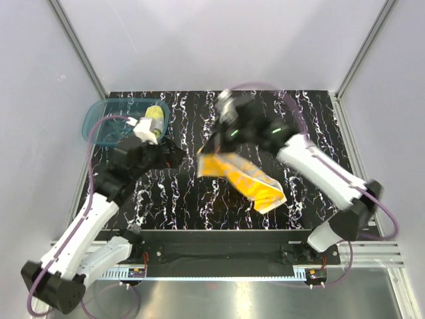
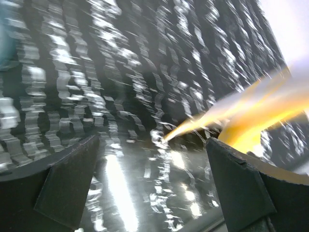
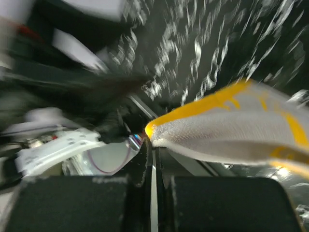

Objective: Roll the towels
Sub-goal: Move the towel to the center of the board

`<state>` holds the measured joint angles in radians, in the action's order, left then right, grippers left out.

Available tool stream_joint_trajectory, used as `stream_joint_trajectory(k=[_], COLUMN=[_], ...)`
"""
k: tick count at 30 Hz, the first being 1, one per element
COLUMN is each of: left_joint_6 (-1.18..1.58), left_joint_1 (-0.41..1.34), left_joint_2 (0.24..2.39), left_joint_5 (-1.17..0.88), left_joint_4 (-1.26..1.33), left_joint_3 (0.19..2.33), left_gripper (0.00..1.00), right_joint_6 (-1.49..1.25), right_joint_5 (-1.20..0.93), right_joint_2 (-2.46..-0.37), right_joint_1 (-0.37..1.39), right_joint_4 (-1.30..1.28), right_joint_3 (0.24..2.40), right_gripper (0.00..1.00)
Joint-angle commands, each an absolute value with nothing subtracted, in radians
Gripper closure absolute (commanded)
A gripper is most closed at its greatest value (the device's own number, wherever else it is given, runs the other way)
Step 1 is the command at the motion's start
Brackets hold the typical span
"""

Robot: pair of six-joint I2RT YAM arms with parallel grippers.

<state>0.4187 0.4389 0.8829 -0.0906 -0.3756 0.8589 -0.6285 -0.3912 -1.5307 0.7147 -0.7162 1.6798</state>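
Note:
The orange towel (image 1: 242, 178) with its grey-beige side (image 3: 231, 137) hangs slanted over the middle of the black marbled table. Its left corner is lifted and its right end (image 1: 269, 198) rests on the table. My right gripper (image 1: 211, 149) is shut on that lifted corner, which sits at the tips of the closed jaws (image 3: 153, 145). My left gripper (image 1: 172, 154) stands open just left of the towel, high over the table. Nothing is between its fingers (image 2: 67, 186), and the orange towel (image 2: 256, 113) shows beyond the right finger. The pale yellow towel (image 1: 155, 117) lies rolled in the teal basin.
The translucent teal basin (image 1: 98, 121) stands at the back left corner of the table, just behind my left wrist. White walls with metal posts enclose the table on three sides. The arms' mounting rail (image 1: 219, 252) runs along the near edge.

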Motion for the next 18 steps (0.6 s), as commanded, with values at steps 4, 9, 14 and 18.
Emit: stream_joint_trajectory(k=[4, 9, 14, 18], left_joint_6=[0.279, 0.252, 0.299, 0.368], left_joint_1=[0.216, 0.160, 0.149, 0.149], left_joint_2=[0.778, 0.769, 0.804, 0.899], left_joint_5=[-0.049, -0.029, -0.084, -0.178], left_joint_4=[-0.595, -0.655, -0.608, -0.548], left_joint_3=[1.029, 1.023, 0.951, 0.891], left_gripper=[0.01, 0.01, 0.01, 0.01], right_joint_6=[-0.796, -0.764, -0.699, -0.722], right_joint_5=[-0.158, -0.008, 0.242, 0.283], right_joint_2=[-1.787, -1.801, -1.552, -1.332], right_joint_1=[1.050, 1.068, 1.051, 0.873], right_joint_4=[-0.396, -0.474, -0.638, -0.702], right_joint_3=[1.561, 1.589, 1.488, 1.315], right_gripper=[0.91, 0.21, 0.11, 0.06])
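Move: My right hand pinches one end of the grey-orange towel. Its laying spot on the board is roughly 9 cm back, 12 cm left and 28 cm below; the hanging towel's middle is some 6 cm back, 10 cm right and 15 cm below. From that hand the yellow roll lies about 23 cm ahead, 23 cm left and 29 cm down. From my left hand, the laying spot is about 11 cm back, 6 cm left and 21 cm below. I swing the pinched end quickly down about 20 cm, left some 12 cm and a bit back, laying the towel across the board. Near the bottom I open my right fingers wide and let it go, then lift about 10 cm and draw back to the right. Meanwhile my open, empty left hand clears off about 9 cm left, rising and sinking again. ##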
